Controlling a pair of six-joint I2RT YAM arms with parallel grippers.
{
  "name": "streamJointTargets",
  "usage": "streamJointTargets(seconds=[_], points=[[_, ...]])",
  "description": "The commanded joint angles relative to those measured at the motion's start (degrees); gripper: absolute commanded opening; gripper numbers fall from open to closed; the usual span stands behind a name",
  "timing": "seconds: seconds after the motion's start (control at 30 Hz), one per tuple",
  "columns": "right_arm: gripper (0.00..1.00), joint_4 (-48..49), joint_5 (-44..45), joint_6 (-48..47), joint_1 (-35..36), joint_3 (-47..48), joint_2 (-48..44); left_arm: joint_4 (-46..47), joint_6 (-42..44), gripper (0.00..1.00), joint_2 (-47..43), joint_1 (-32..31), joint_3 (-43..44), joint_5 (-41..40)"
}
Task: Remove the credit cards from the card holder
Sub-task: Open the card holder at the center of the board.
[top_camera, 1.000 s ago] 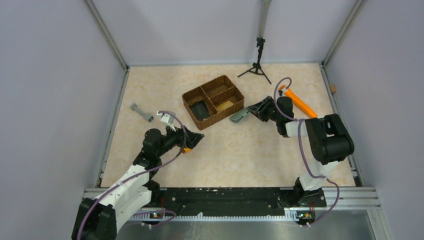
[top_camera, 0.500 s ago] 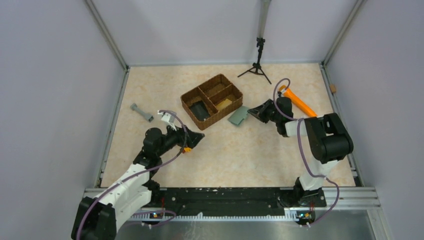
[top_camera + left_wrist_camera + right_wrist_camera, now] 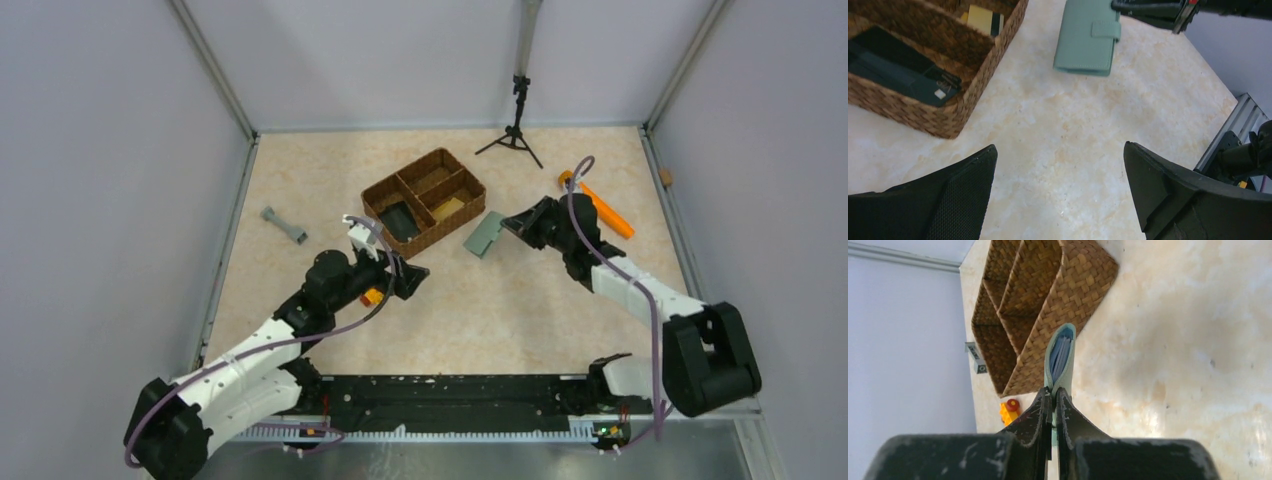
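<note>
The card holder [image 3: 483, 235], a grey-green closed wallet with a small tab, is held up off the table just right of the basket. My right gripper [image 3: 510, 224] is shut on its right edge. In the right wrist view the card holder [image 3: 1060, 357] is seen edge-on, with pale blue inner pockets showing, and the right gripper [image 3: 1053, 392] pinches its near end. The credit cards are hidden inside it. My left gripper [image 3: 415, 280] hangs open over bare table, well short of the card holder [image 3: 1088, 37]. In its own view the left gripper [image 3: 1059, 147] has nothing between its fingers.
The brown woven basket [image 3: 372, 205] holds a black block [image 3: 898, 65] and a yellowish piece [image 3: 980, 17]. A yellow-and-red toy [image 3: 372, 296] sits by the left gripper. There is a grey piece [image 3: 283, 225] at the left, an orange tool [image 3: 598, 205] at the right and a small tripod [image 3: 515, 135] at the back.
The right jaws have closed on the holder's edge, and the right arm's elbow has swung out toward the near right. The left gripper has moved right, toward the table's middle.
</note>
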Motion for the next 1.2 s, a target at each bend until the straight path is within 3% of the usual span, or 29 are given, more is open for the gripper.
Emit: streamJointTargets(seconds=[0.0,0.23,0.43,0.9,1.07,1.17], points=[[0.00,-15.93,9.49,6.14,3.60,2.27,-8.48,-4.34,4.47,0.99,0.51,-5.58,8.04,-10.11],[0.00,-26.98,9.96,19.45,6.00,4.44,-15.13,-11.68,14.32,0.99,10.90,-18.97,20.43,-19.91],[0.00,-33.54,8.77,23.06,7.02,8.11,-16.78,-23.20,20.74,0.99,24.73,-26.72,35.11,-26.05],[0.00,-35.16,5.00,26.37,7.09,8.21,-19.07,-29.19,26.26,0.98,38.05,-27.60,47.22,-25.57],[0.00,-35.14,4.60,26.64,7.09,8.28,-19.48,-31.08,27.06,0.83,40.82,-27.64,49.33,-25.26],[0.00,-35.47,5.06,26.56,7.10,8.38,-20.13,-32.80,27.09,0.60,41.90,-27.68,50.80,-26.02]])
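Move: Pinched in the right fingers by its right edge, the card holder's middle sits some 4 cm left, 1 cm back and 3 cm below the right hand. From the left hand, the card holder is about 10 cm ahead, 14 cm to the right and 2 cm lower. Straight ahead of the left hand by 19 cm lies the basket, and level with it, 11 cm to its left, the toy car, both roughly 10 cm below. Swinging about 14 cm to the right, the open left hand arcs up over 5 cm and back down to meet the card holder, rolling its left side up some 40 degrees and beginning to close around the lower end. The right hand keeps its pinch, drawing the card holder back about 8 cm towards the robot and up a little, tipping further down and turning clockwise. ##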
